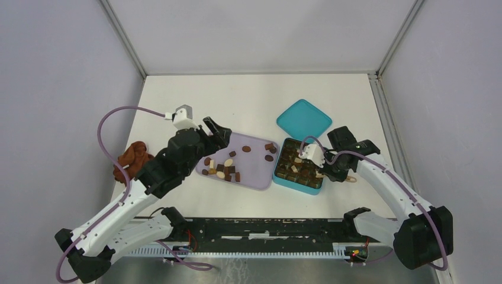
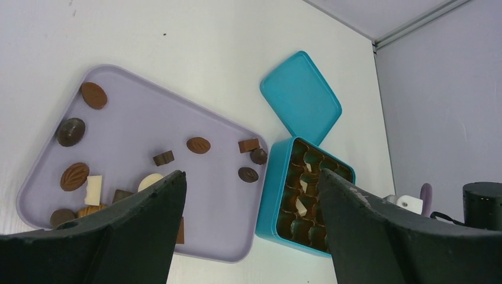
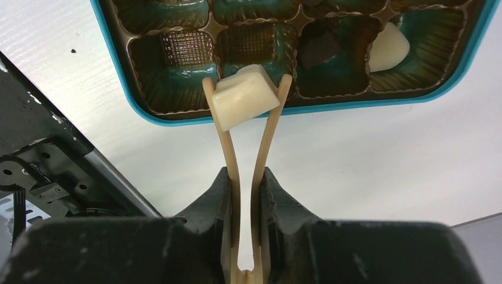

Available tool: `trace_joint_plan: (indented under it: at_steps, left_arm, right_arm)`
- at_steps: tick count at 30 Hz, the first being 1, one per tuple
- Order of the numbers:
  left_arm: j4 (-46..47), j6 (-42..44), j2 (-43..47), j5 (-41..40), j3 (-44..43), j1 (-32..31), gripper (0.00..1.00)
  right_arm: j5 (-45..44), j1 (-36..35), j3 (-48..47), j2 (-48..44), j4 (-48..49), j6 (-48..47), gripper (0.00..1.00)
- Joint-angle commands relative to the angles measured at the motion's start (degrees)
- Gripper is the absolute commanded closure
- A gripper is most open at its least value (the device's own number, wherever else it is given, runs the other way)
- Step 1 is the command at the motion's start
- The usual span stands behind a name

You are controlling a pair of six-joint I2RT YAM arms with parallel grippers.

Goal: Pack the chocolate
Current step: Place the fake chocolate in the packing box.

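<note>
In the right wrist view my right gripper [image 3: 245, 177] is shut on tan tongs [image 3: 229, 148]. The tongs pinch a cream-white chocolate [image 3: 245, 97] over the near rim of the open teal box [image 3: 118, 65]. Most of the box's cups look bare; a few hold white pieces [image 3: 388, 47] and one a dark piece [image 3: 317, 50]. Several loose chocolates [image 1: 224, 168] lie on the lavender tray [image 1: 251, 171] left of the box [image 1: 296, 187]. My left gripper [image 1: 216, 131] hangs open above the tray's far left edge, with nothing between its fingers [image 2: 148, 225].
The teal lid [image 1: 303, 118] lies flat behind the box, touching its far corner. A rust-brown cloth lump [image 1: 135, 157] sits at the table's left edge beside my left arm. Walls close in the table on three sides.
</note>
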State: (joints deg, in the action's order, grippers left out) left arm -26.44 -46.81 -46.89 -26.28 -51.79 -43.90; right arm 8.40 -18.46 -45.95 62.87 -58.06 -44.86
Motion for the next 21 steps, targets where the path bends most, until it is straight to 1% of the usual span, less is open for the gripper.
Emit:
trace_joint_plan:
  at_steps: [1, 5, 12, 21]
  left_arm:
    - [2.4, 1.5, 0.9, 0.3, -1.5, -0.1, 0.13]
    - [2.3, 0.7, 2.5, -0.2, -0.4, -0.1, 0.13]
    - [2.1, 0.7, 2.9, -0.8, -0.3, 0.0, 0.13]
    - [2.0, 1.3, 2.1, -0.7, -0.9, 0.0, 0.13]
  right_arm:
    - [-0.8, 0.2, 0.2, 1.7, 0.6, -1.2, 0.79]
    - [-1.1, 0.2, 0.2, 2.7, 1.2, -1.2, 0.68]
    - [-1.0, 0.2, 0.1, 3.4, 1.3, -1.1, 0.59]
    - [-0.7, 0.2, 0.0, 3.5, 1.1, -0.8, 0.54]
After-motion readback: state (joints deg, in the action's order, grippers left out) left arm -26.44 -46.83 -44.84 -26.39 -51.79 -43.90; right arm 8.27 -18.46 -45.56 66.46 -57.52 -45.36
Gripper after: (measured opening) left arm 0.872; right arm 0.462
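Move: Some 8 cm to the right hand's left and level with it fore and aft is the empty compartment for the white chocolate, about 5 cm below; the hand's wooden tongs still pinch that piece over the near rim. A dark chocolate lies some 4 cm forward and 8 cm left of the hand, another white piece about 6 cm forward and 9 cm left. From the left hand the compartment is some 32 cm right, 12 cm back and 24 cm down. Opening its fingers from nearly shut to about half, the right hand lets the wooden tongs spread and release the white chocolate at the compartment's near rim. Early on it sinks about 1 cm with hardly any sideways travel, then stays put while the fingers go on widening, the tongs still between them. ##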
